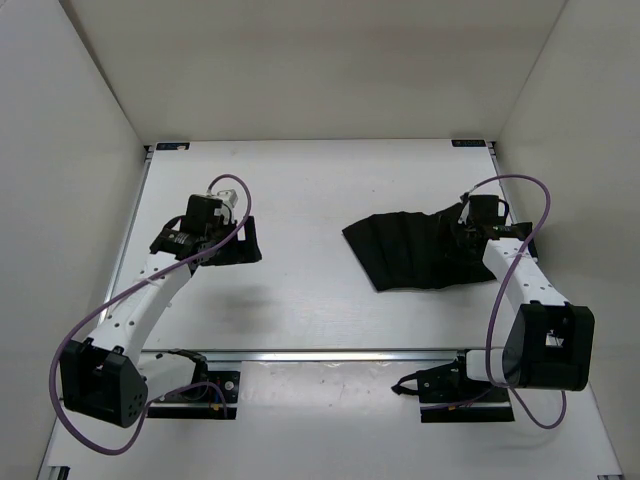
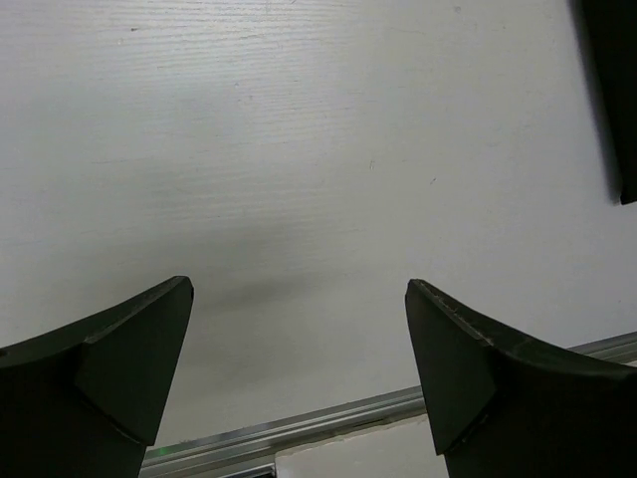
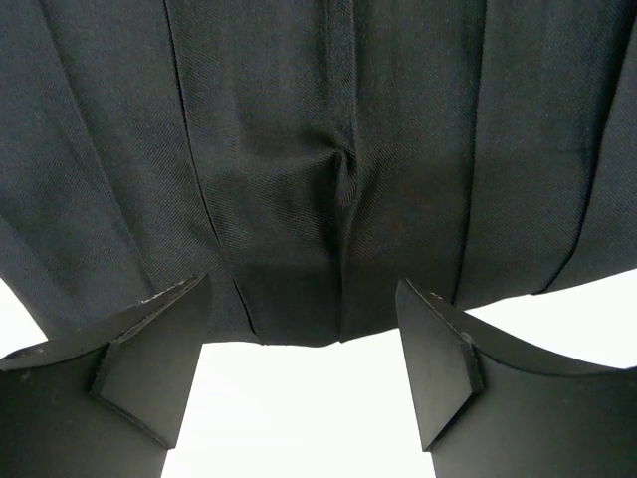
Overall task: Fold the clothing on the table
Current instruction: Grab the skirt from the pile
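Observation:
The clothing (image 1: 410, 250) is a black pleated garment lying in a compact shape on the right half of the white table (image 1: 300, 180). My right gripper (image 1: 468, 232) hangs over the garment's near edge. In the right wrist view the right gripper (image 3: 303, 282) is open, its fingers (image 3: 149, 358) standing either side of the clothing's (image 3: 328, 119) hem, with bare table between them and no fabric pinched. My left gripper (image 1: 235, 240) is over bare table on the left, well away from the garment. The left wrist view shows the left gripper (image 2: 299, 283) wide open and holding nothing.
A silver rail (image 1: 330, 353) runs along the table's near edge and also shows as the rail (image 2: 328, 418) in the left wrist view. White walls close in the left, right and back sides. A dark straight-edged shape (image 2: 612, 90) sits in the left wrist view's top right corner.

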`<action>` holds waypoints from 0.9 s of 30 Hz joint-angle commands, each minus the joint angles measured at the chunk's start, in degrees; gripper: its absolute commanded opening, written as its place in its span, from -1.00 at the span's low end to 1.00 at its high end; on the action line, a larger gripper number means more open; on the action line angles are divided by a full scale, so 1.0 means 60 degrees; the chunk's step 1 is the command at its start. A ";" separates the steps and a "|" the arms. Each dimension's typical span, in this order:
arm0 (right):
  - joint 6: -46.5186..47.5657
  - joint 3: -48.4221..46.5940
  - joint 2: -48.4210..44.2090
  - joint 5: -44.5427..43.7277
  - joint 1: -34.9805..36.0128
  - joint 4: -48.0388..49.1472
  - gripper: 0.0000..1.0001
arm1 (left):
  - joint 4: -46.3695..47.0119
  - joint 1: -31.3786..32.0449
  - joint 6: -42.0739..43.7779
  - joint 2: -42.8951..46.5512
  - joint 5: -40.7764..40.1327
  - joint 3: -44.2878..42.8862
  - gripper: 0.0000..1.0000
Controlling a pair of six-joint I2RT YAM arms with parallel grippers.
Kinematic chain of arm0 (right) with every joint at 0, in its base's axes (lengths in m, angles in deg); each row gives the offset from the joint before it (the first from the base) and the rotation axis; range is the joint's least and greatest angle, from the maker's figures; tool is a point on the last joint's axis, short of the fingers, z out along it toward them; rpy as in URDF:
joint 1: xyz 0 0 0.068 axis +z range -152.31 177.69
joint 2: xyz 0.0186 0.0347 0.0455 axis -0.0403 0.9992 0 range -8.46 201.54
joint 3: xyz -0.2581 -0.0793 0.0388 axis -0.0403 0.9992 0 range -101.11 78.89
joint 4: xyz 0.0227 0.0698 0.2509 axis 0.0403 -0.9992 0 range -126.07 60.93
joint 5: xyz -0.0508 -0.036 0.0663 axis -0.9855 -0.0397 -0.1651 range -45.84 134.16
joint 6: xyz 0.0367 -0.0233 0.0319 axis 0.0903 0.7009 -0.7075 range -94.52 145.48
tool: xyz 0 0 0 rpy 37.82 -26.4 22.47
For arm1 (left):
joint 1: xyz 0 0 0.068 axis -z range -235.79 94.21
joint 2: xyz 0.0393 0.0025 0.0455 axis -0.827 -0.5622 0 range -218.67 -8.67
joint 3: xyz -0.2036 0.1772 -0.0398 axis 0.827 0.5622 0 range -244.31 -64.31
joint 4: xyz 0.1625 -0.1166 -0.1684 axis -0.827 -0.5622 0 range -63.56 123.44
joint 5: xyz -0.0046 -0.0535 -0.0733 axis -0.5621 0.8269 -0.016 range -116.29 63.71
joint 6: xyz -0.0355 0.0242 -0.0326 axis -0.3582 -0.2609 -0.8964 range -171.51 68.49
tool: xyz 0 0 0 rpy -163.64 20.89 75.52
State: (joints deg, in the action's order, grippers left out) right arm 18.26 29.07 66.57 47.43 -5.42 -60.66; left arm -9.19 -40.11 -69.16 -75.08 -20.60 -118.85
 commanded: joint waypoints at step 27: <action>-0.0040 -0.3670 0.2613 0.0597 0.0327 0.0389 -1.00 | -0.0015 -0.0035 0.0554 -0.0489 0.0207 -0.0826 0.97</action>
State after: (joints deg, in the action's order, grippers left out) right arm 18.17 19.35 82.11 48.61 -6.23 -59.81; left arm -11.77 -39.32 -66.87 -77.88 -21.82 -121.50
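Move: The right hand hangs open over the skirt, some 6 cm above the cloth. The skirt's middle lies about 4 cm ahead and 8 cm to the left. The near hem runs roughly 5 cm behind the hand point, and the near-left corner is some 20 cm left and 5 cm back. From the left hand, the skirt's middle is about 41 cm right, 7 cm ahead and 11 cm below. Straight down for the most part, after easing about 1 cm forward: the right hand sinks some 5 cm onto the skirt just inside its near hem, tipping slightly steeper. Its part-open fingers shut on the way, pinching a ridge of cloth. Still gripping, it then rises about 3 cm while heading forward a similar distance. ##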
